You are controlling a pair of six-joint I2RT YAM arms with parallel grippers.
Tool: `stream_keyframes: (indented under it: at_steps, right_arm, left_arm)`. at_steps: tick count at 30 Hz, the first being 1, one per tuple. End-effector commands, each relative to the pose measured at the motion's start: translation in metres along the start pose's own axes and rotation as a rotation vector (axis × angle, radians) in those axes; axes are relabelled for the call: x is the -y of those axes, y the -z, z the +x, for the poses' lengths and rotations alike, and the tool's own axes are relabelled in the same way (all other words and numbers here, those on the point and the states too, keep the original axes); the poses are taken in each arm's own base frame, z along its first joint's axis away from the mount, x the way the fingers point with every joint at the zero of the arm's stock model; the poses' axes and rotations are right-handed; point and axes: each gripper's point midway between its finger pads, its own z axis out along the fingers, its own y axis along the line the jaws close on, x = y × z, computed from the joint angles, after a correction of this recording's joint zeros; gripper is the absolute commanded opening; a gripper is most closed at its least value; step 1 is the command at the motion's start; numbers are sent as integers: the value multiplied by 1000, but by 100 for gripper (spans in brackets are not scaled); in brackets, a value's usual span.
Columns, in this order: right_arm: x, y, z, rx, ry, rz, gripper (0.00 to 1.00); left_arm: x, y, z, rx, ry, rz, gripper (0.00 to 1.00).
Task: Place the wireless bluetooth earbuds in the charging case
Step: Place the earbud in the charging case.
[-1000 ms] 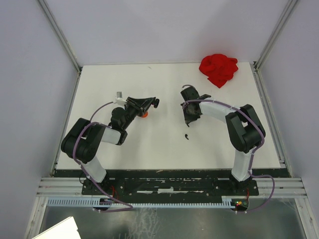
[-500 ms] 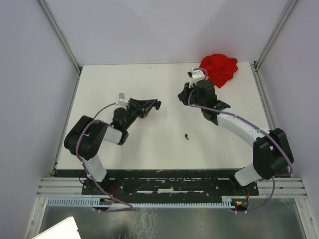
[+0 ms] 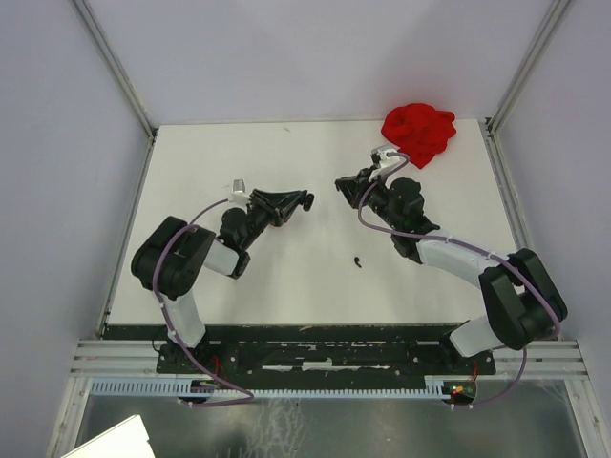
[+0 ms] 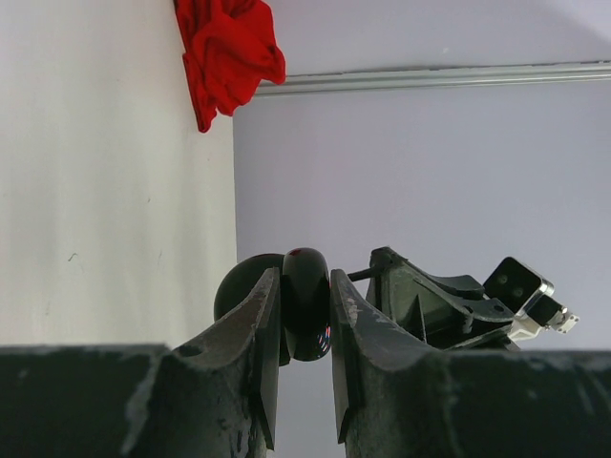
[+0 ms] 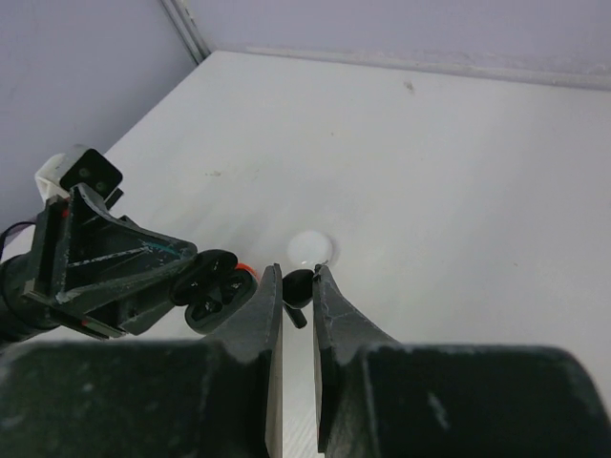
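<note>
My left gripper [image 3: 302, 200] [image 4: 305, 275] is shut on the black charging case [image 4: 305, 310], held above the table with its lid open. The right wrist view shows the case's two sockets [image 5: 212, 289]. My right gripper [image 3: 342, 185] [image 5: 296, 271] is shut on a small black earbud [image 5: 299, 286], whose stem pokes down between the fingers. It hovers just right of the case, a short gap apart. Another black earbud [image 3: 357, 260] lies on the white table between the arms.
A crumpled red cloth [image 3: 418, 132] [image 4: 229, 52] lies at the back right corner. A round white disc [image 5: 311, 246] rests on the table beyond my right fingertips, and an orange-red edge [image 5: 245, 269] peeks from behind the case. Grey walls enclose the table.
My right arm swung out to the back right, then came round so its gripper faces the left one. The left gripper with the case shifted slightly right. The loose earbud has not moved.
</note>
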Motion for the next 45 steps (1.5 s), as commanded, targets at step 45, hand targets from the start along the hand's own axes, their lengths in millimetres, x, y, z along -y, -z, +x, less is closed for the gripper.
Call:
stream_keyframes:
  at_steps: [45]
  right_arm:
    - [-81,-8,-11,308,107,-413,1]
  left_arm:
    - [43,-7,11,-44,57,169,3]
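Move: Ahead of the right hand's pinched earbud, the open black case is about 7 cm to the left, 3 cm farther back and roughly 4 cm lower. The white case lies on the table some 6 cm forward, 9 cm left and 19 cm below this hand; the red case is about 12 cm left, 1 cm forward and just as low. From the left hand, the black case sits at its fingertips, about 1 cm forward, 1 cm right and 1 cm below. Swinging in from the right, the right hand carries the pinched black earbud about 6 cm left and 3 cm back, to just above the open black case, slowing as it closes in. Its fingers tip up and turn counter-clockwise, each by some 15 to 20 degrees. The left hand keeps its grip on the case, lifting it slightly and tilting it a little to meet the earbud. ##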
